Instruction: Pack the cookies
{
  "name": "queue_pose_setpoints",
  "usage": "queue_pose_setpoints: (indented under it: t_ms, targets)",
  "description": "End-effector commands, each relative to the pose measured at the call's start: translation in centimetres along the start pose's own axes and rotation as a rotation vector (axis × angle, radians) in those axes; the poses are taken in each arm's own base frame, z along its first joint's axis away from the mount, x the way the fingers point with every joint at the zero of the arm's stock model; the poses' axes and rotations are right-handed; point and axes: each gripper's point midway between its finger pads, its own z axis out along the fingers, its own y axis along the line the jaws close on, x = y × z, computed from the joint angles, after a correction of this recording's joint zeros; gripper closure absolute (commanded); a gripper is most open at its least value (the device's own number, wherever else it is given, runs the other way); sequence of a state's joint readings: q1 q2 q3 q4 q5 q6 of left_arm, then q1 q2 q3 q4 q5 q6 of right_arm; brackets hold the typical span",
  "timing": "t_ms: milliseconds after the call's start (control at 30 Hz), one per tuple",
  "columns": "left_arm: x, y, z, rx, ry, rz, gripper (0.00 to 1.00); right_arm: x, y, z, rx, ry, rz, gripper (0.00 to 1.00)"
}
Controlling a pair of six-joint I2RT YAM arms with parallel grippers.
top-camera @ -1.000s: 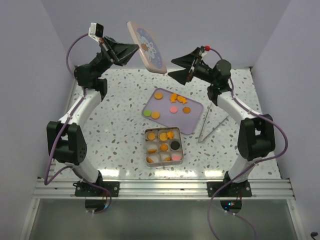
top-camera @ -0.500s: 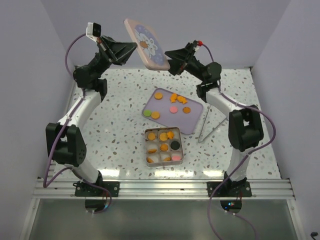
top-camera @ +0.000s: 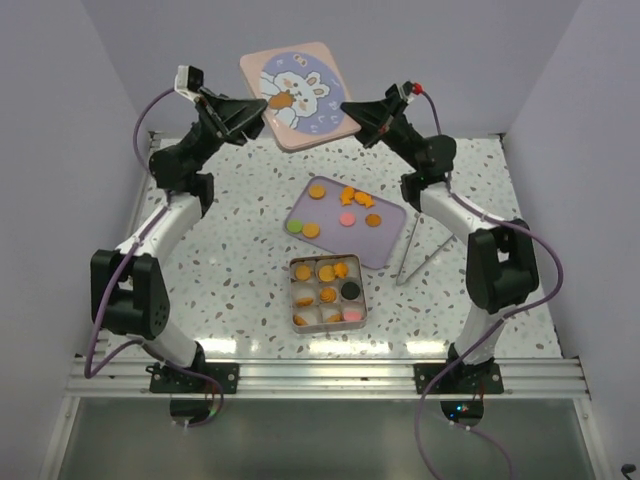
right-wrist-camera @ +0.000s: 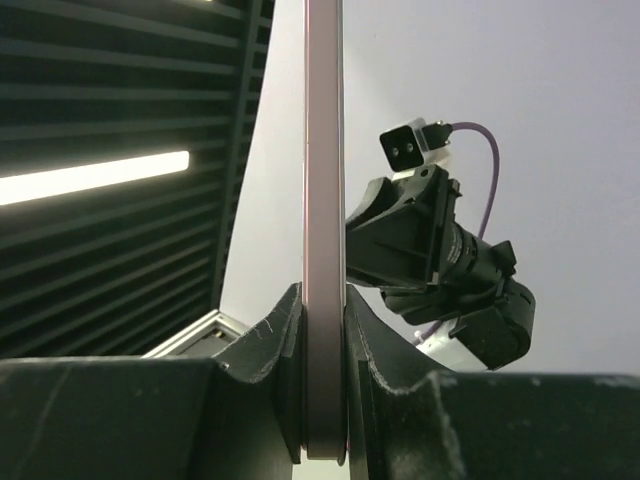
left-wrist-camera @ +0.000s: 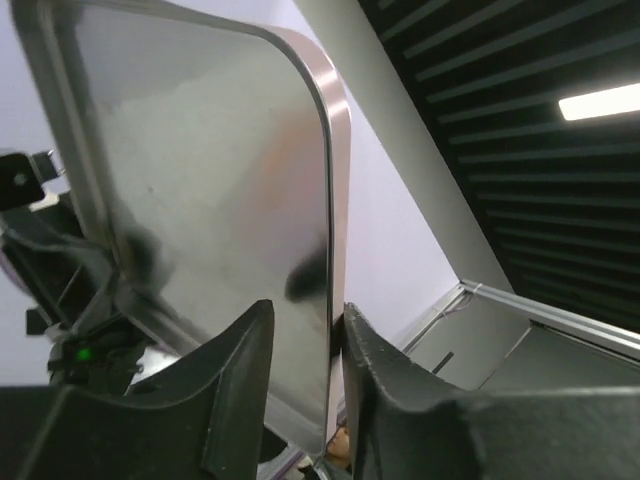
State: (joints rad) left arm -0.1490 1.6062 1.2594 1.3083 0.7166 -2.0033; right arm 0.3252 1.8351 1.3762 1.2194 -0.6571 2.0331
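A pink tin lid with a rabbit picture hangs high over the back of the table, its face turned up to the top camera. My right gripper is shut on its right edge; both fingers press the lid in the right wrist view, right gripper. My left gripper straddles the left edge. In the left wrist view the lid shows its shiny inside, and the left gripper stands open, one finger apart from the metal. Cookies lie on the lilac tray. More cookies fill the divided tin.
Metal tongs lie on the speckled table right of the tray. The tin stands in front of the tray near the table's middle. White walls close in the left, back and right sides. The left arm's wrist shows behind the lid.
The lid swung from steeply tilted to facing upward. My right gripper came in and shut on its right edge. My left gripper's jaws loosened from their grip on the left edge.
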Motion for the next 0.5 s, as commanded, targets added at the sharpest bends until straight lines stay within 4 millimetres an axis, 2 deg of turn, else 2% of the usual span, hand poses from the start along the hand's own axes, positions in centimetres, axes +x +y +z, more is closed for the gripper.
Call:
queue_pose_setpoints:
  t_ms: [0,33,67,100,133,167,200,233,267,300,333,367,400,433,467]
  targets:
    - [7.5,-6.2,-3.3,0.18,0.288,-0.027,0.61,4.0,4.2,-0.3,-0.062,0.085,-0.1,0.98]
    - [8.1,-4.6,-3.8,0.11,0.318,-0.025,0.54,4.1,5.3,-0.8,-0.059,0.081,-0.156,1.0]
    - [8.5,-3.2,-4.5,0.054,0.316,-0.045,0.52,3.5,4.3,-1.4,0.012,0.049,-0.137,1.0]
    - [8.4,-1.6,-4.8,0.002,0.305,-0.045,0.22,3.5,4.0,-2.1,0.057,0.048,-0.156,1.0]
    - [8.8,-0.5,-5.4,-0.04,0.313,-0.054,0.05,2.4,3.7,-3.1,0.104,0.019,-0.241,1.0]
    - [9.1,1.2,-6.3,-0.11,0.292,-0.108,0.0,2.5,3.8,-4.3,0.189,-0.012,-0.231,1.0]
    - [9.0,2.5,-6.9,-0.148,0.281,-0.068,0.0,2.3,3.5,-5.2,0.241,-0.025,-0.254,1.0]
    - [9.6,2.7,-7.5,-0.187,0.289,-0.044,0.0,1.1,1.5,-7.2,0.378,-0.066,-0.27,1.0]
    - [9.3,6.3,-8.9,-0.318,0.259,-0.061,0.0,1.8,2.3,-8.3,0.416,-0.076,-0.313,1.0]
    - [9.3,7.9,-9.7,-0.387,0.252,-0.056,0.0,2.1,2.0,-9.4,0.475,-0.087,-0.332,1.0]
    - [9.2,8.7,-10.5,-0.451,0.244,-0.021,0.0,1.5,0.9,-10.8,0.561,-0.103,-0.432,1.0]
    - [9.4,11.7,-12.4,-0.637,0.218,-0.152,0.0,2.7,-0.9,-13.4,0.704,-0.118,-0.359,1.0]
    - [9.4,13.6,-14.0,-0.711,0.271,0.011,0.0,3.2,-1.9,-14.9,0.77,-0.127,-0.36,1.0]
    - [8.6,15.6,-15.4,-0.831,0.235,0.05,0.0,3.8,-3.0,-16.3,0.814,-0.129,-0.352,1.0]
    - [8.5,16.5,-16.6,-0.916,0.242,0.065,0.0,4.8,-5.6,-18.8,0.859,-0.139,-0.285,1.0]
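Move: Both grippers hold the lid high up, each at one edge. The open cookie box lies about 17 cm back and 4 cm left of the right gripper, some 43 cm below it; from the left gripper it is about 12 cm back and 13 cm right, 48 cm down. The purple tray lies roughly 5 cm ahead and 2 cm right of the right gripper, the tongs 4 cm back and 24 cm right of it, both at table height. Open the left gripper wide to let go of the lid's left edge and drop it about 17 cm, first drawing back a little, its rising fingers turning down some 35 degrees. Keep the right fingers shut on the lid's right edge and carry it about 9 cm right and 7 cm back, sinking slightly, dipping the fingers and turning the hand clockwise. ##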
